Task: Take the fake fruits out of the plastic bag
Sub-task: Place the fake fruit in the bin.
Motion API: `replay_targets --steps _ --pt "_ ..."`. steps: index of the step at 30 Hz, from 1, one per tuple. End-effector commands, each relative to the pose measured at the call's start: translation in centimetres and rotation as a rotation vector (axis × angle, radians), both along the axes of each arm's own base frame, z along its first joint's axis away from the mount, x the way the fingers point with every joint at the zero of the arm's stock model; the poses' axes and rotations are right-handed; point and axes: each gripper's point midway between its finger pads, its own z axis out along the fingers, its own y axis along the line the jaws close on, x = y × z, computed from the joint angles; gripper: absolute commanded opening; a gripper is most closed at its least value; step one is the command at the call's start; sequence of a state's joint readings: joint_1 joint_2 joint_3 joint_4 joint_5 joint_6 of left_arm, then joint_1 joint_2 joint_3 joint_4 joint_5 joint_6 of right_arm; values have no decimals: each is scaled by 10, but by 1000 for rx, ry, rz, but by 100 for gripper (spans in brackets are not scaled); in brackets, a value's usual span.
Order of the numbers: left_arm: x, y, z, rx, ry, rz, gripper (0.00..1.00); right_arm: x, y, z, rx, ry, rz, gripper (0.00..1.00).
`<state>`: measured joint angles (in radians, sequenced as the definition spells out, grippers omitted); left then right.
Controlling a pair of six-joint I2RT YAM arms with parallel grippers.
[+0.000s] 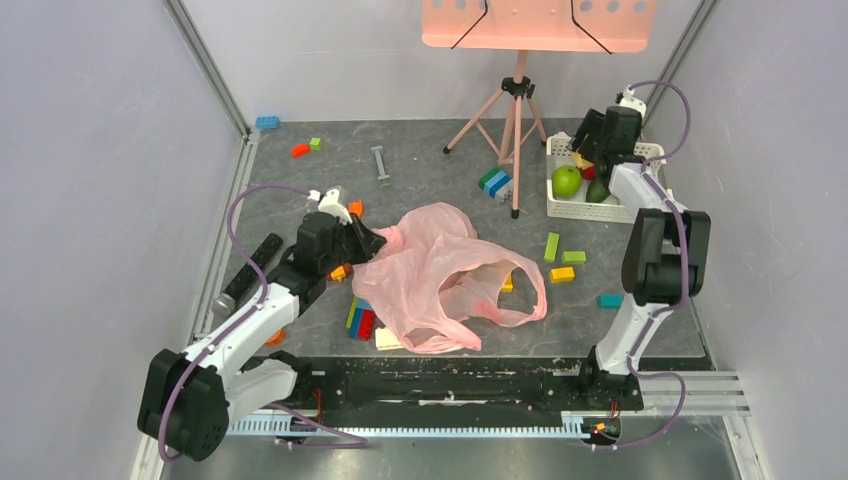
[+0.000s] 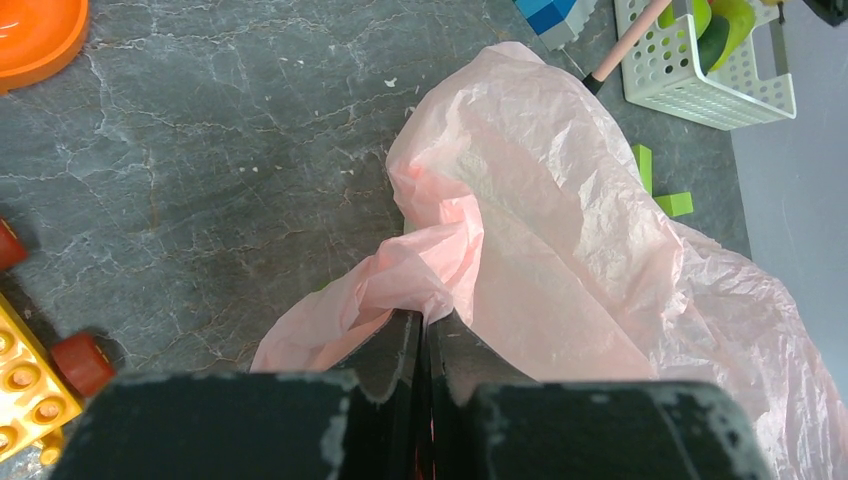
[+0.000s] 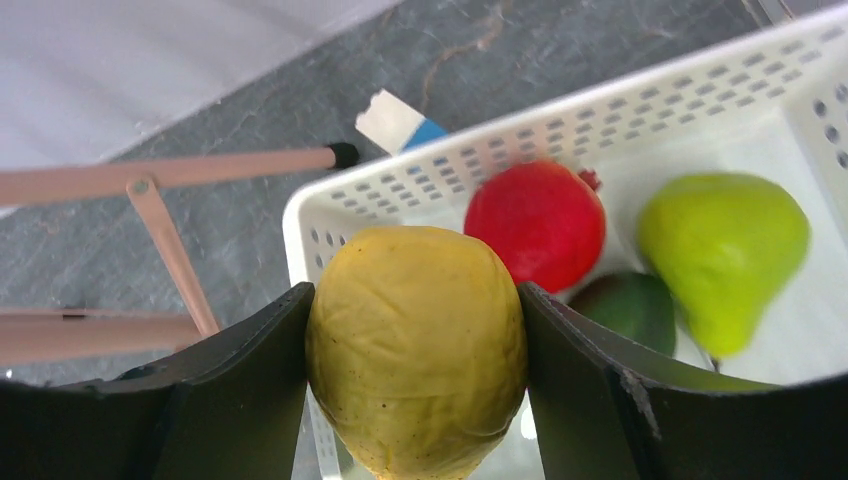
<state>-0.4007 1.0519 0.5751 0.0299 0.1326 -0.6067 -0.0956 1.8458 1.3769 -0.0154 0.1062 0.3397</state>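
The pink plastic bag (image 1: 450, 275) lies crumpled on the grey table's middle. My left gripper (image 1: 375, 240) is at its left edge, shut on a pinched fold of the bag (image 2: 560, 230); the fingers (image 2: 395, 345) nearly touch each other. My right gripper (image 3: 415, 290) is shut on a yellow lemon (image 3: 415, 345) above the far side of the white lattice basket (image 3: 560, 110). In the basket lie a red fruit (image 3: 535, 225), a green pear (image 3: 722, 250) and a dark green avocado (image 3: 630, 310). Whether any fruit is inside the bag cannot be seen.
The basket (image 1: 600, 212) stands at the back right beside a pink tripod (image 1: 515, 130). Coloured building blocks (image 1: 560, 274) are scattered around the bag. An orange bowl (image 2: 35, 35) and a yellow wheeled block (image 2: 30, 380) sit near my left gripper.
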Motion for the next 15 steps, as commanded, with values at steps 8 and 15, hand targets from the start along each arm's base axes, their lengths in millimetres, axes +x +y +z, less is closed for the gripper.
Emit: replay_targets --steps 8,15 --pt "9 -2 17 -2 -65 -6 11 77 4 -2 -4 -38 79 58" --pt "9 -2 18 -2 -68 -6 12 78 8 -27 1 9 109 60"
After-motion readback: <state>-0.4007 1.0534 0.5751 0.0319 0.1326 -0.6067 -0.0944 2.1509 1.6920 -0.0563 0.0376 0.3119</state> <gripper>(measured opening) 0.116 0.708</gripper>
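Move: The yellow fruit is already in my right fingers. The bin's middle lies about 4 cm ahead, 12 cm to the right and 11 cm below them. The green apple sits almost straight below, 1 cm to the right; the pomegranate is some 4 cm ahead and 7 cm right, the avocado about 1 cm back and 10 cm right, all three roughly 10 cm down. From my left hand the bin is about 28 cm ahead and 65 cm right. I carry the yellow fruit about 7 cm forward with my right hand, over the left part of the bin towards its far rim, then brake. The hand sinks all the while, mostly at the end once the forward travel has stopped, some 4 cm down in all towards the bin floor. My fingers keep their hold. ##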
